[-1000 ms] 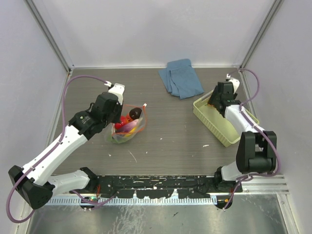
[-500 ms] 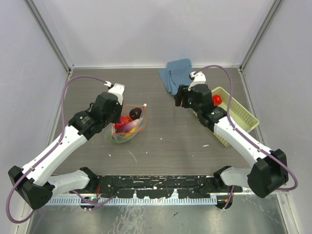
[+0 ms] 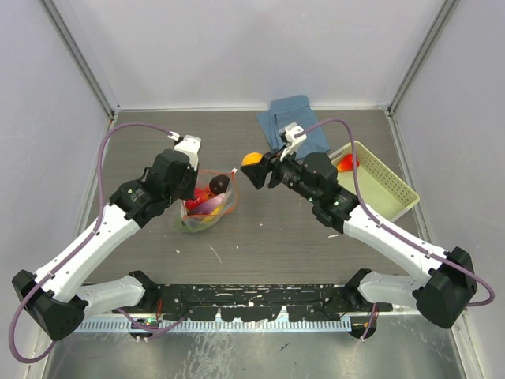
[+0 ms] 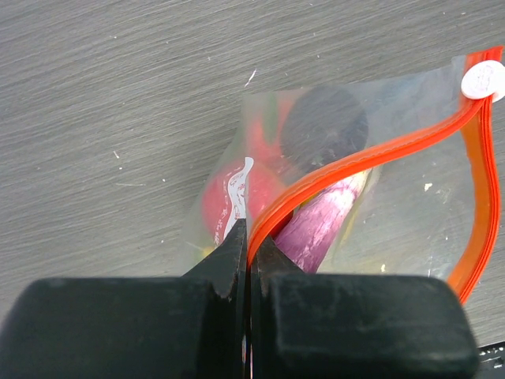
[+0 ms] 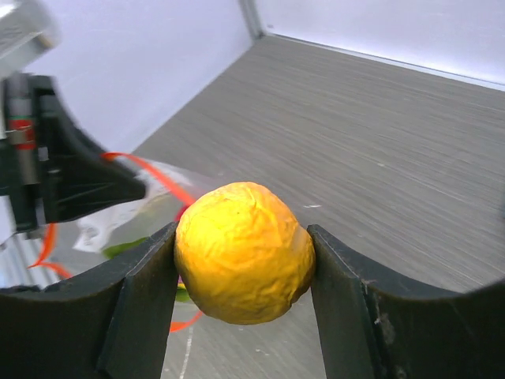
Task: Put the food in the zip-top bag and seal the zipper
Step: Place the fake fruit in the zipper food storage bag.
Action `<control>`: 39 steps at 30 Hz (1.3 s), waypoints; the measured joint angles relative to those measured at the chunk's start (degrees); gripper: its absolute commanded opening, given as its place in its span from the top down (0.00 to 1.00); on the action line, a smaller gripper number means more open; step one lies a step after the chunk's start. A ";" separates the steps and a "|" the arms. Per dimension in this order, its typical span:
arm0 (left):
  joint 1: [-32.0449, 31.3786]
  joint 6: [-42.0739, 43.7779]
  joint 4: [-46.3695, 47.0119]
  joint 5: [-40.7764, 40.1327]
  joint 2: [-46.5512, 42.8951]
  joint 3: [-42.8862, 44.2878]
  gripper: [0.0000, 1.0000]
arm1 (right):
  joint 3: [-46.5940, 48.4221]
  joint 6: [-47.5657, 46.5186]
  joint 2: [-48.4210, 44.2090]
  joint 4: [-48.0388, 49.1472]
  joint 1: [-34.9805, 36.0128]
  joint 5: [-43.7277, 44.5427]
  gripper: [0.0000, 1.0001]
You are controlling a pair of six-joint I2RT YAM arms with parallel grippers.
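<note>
The clear zip-top bag (image 3: pixel 207 208) lies left of centre on the table with its mouth held up. Inside it I see a red fruit (image 4: pixel 225 197), a dark round fruit (image 4: pixel 323 126) and a purple eggplant (image 4: pixel 319 225). My left gripper (image 4: pixel 251 246) is shut on the orange-red zipper (image 4: pixel 379 150) at the near lip; the white slider tab (image 4: pixel 483 79) sits at the far end. My right gripper (image 5: pixel 245 257) is shut on an orange round fruit (image 5: pixel 243 251) and holds it in the air just right of the bag's mouth (image 3: pixel 252 160).
A pale yellow-green basket (image 3: pixel 382 186) stands at the right with a red fruit (image 3: pixel 347 163) in its far corner. A folded blue cloth (image 3: pixel 293 126) lies at the back centre. Walls close in the table's back and sides.
The right arm has swung left from the basket to beside the bag, carrying the orange fruit. The basket has stayed in place. The left gripper has stayed on the bag.
</note>
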 measured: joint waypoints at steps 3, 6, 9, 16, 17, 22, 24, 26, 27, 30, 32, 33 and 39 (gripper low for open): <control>0.00 -0.02 0.00 0.26 0.00 0.00 1.00 | -0.24 0.28 0.59 3.26 2.47 -2.73 0.51; 0.00 -0.02 0.00 0.42 0.00 0.00 1.00 | -0.26 0.39 2.01 7.06 4.81 -5.18 0.51; 0.00 0.00 0.00 0.70 0.00 0.00 1.00 | -0.26 0.55 4.02 9.94 6.69 -6.95 0.51; 0.00 0.00 0.02 1.57 -0.04 0.00 1.00 | 0.26 0.70 11.30 13.29 9.07 -8.57 0.50; 0.00 0.00 0.02 1.73 -0.07 0.00 1.00 | 0.44 0.70 12.55 13.53 9.33 -8.59 0.50; 0.00 0.00 0.02 2.40 -0.37 0.00 1.00 | 1.73 0.90 17.22 14.27 10.10 -8.50 0.48; 0.00 0.00 0.02 2.80 -0.44 0.00 1.00 | 2.47 0.87 18.56 14.64 10.47 -8.26 0.47; 0.00 0.00 0.02 2.93 -0.44 0.00 1.00 | 3.30 0.87 19.78 15.06 10.93 -7.76 0.46; 0.00 0.00 0.02 2.99 -0.44 0.00 1.00 | 3.67 0.87 20.35 15.34 11.19 -7.52 0.46; 0.00 0.00 0.02 3.10 -0.44 0.00 1.00 | 4.55 0.87 21.73 15.78 11.80 -6.93 0.43; 0.00 0.00 0.02 3.21 -0.44 0.00 1.00 | 4.92 0.87 22.67 16.17 12.07 -6.43 0.40; 0.00 0.04 0.00 3.19 -0.44 0.00 1.00 | 5.11 0.85 23.10 16.20 12.22 -6.08 0.38; 0.04 0.00 0.00 3.23 -0.46 0.00 1.00 | 5.31 0.79 25.24 16.39 12.39 -4.39 0.30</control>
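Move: The right gripper already holds the orange. The open bag mouth lies about 12 cm to its left, 4 cm back and 9 cm below. In the bag, the eggplant lies some 14 cm left, 5 cm back, and the avocado some 11 cm left, 3 cm ahead, both roughly 13 cm down. The white zipper slider is about 7 cm left, 3 cm ahead, 10 cm down. From the left gripper, which pinches the rim, the mouth is about 7 cm right, 2 cm ahead, slightly below. Swing the right gripper about 14 cm to the left, first easing back a few centimetres and turning the wrist some 15 to 20 degrees counter-clockwise, then sink about 9 cm from the top of the arc to carry the orange down into the bag mouth beside the left fingers. Keep the orange gripped throughout, while the left gripper goes on pinching the rim. ##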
